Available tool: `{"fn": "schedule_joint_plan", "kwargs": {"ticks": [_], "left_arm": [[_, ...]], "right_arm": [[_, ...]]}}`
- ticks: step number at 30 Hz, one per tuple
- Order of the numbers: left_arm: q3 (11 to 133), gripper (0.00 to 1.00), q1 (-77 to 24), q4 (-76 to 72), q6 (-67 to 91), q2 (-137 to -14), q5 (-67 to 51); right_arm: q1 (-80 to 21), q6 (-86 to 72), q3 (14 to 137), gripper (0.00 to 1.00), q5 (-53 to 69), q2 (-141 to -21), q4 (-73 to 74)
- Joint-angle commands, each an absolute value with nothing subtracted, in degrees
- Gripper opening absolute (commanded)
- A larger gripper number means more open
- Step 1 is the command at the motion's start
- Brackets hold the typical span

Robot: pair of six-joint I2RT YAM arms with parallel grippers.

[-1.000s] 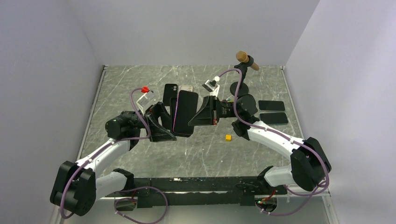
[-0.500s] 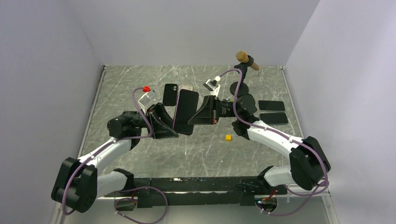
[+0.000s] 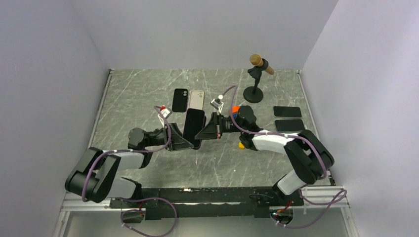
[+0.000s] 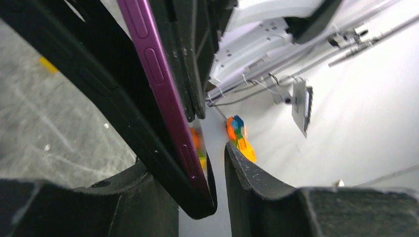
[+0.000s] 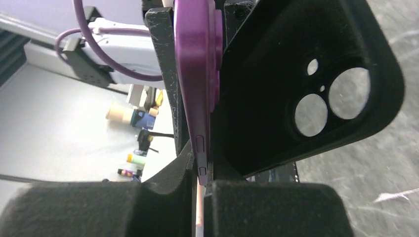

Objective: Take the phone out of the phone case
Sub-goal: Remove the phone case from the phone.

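A purple phone point(image 3: 193, 126) stands on edge above the table's middle, between both grippers. In the right wrist view its black case point(image 5: 306, 84) is peeled away from the phone point(image 5: 195, 74), showing the camera holes. My right gripper point(image 3: 202, 133) is shut on the phone's edge point(image 5: 200, 173). My left gripper point(image 3: 183, 142) straddles the bottom corner of phone and case point(image 4: 197, 163). One finger point(image 4: 99, 197) touches the case point(image 4: 113, 98), and a narrow gap separates the other finger point(image 4: 257, 187) from it.
Two phone cases lie behind the grippers. Two black phones point(image 3: 287, 111) point(image 3: 289, 125) lie at the right. A microphone on a stand point(image 3: 256, 74) is at the back right. A small yellow block point(image 3: 241, 145) lies under the right arm. Grey walls enclose the table.
Both arms have dropped lower toward the table with the phone between them. The phone now sits lower and nearer the table.
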State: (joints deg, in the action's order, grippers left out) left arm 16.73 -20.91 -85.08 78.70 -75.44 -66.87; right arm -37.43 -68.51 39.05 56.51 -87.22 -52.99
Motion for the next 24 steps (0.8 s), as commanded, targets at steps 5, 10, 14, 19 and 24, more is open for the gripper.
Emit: {"fn": "schedule_joint_plan", "kwargs": {"ticks": [5,10,14,19,24], "left_arm": [[10.2,0.54,-21.1,-86.0,67.3,-81.3,-53.7],[6.7,0.6,-21.1,-93.6,69.7,-91.4,-49.7],[6.0,0.63,-21.1,-95.4,70.3,-99.8,-47.6],[5.9,0.66,-21.1,-95.3,68.7,-101.9,-44.7],[7.1,0.66,-21.1,-95.3,69.6,-105.7,-43.0]], "right_arm": [[-38.2,-67.8,33.1,0.0,51.6,-97.2,-62.4],[-38.2,-67.2,31.0,0.0,49.0,-100.2,-60.9],[-37.7,-63.3,29.8,0.0,46.6,-96.6,-52.6],[-37.5,-55.5,31.1,0.0,42.6,-87.8,-36.0],[-37.5,-45.3,36.3,0.0,34.2,-79.1,-12.9]]}}
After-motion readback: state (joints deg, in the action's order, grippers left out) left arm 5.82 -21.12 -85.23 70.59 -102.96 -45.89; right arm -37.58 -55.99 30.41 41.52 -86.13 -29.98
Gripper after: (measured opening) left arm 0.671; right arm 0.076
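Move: Between the two hands, the half-off black phone case has its middle about 4 cm ahead and 3 cm right of the left hand, roughly level with it. From the right hand, which already holds the purple phone, that case lies some 3 cm ahead, 2 cm left and 2 cm lower. A yellow cube sits on the table about 20 cm right of the right hand, 3 cm ahead and 22 cm down. Plunging together towards the table, both hands carry phone and case down fast. The left drops about 16 cm, eases 4–5 cm forward and twists some 35 degrees, its fingertips dipping and its fingers opening wider around the case's near end. The right keeps the phone pinched, sinks about 14 cm, then turns back up slightly and draws right, away from the case, fingertips tipping down. ##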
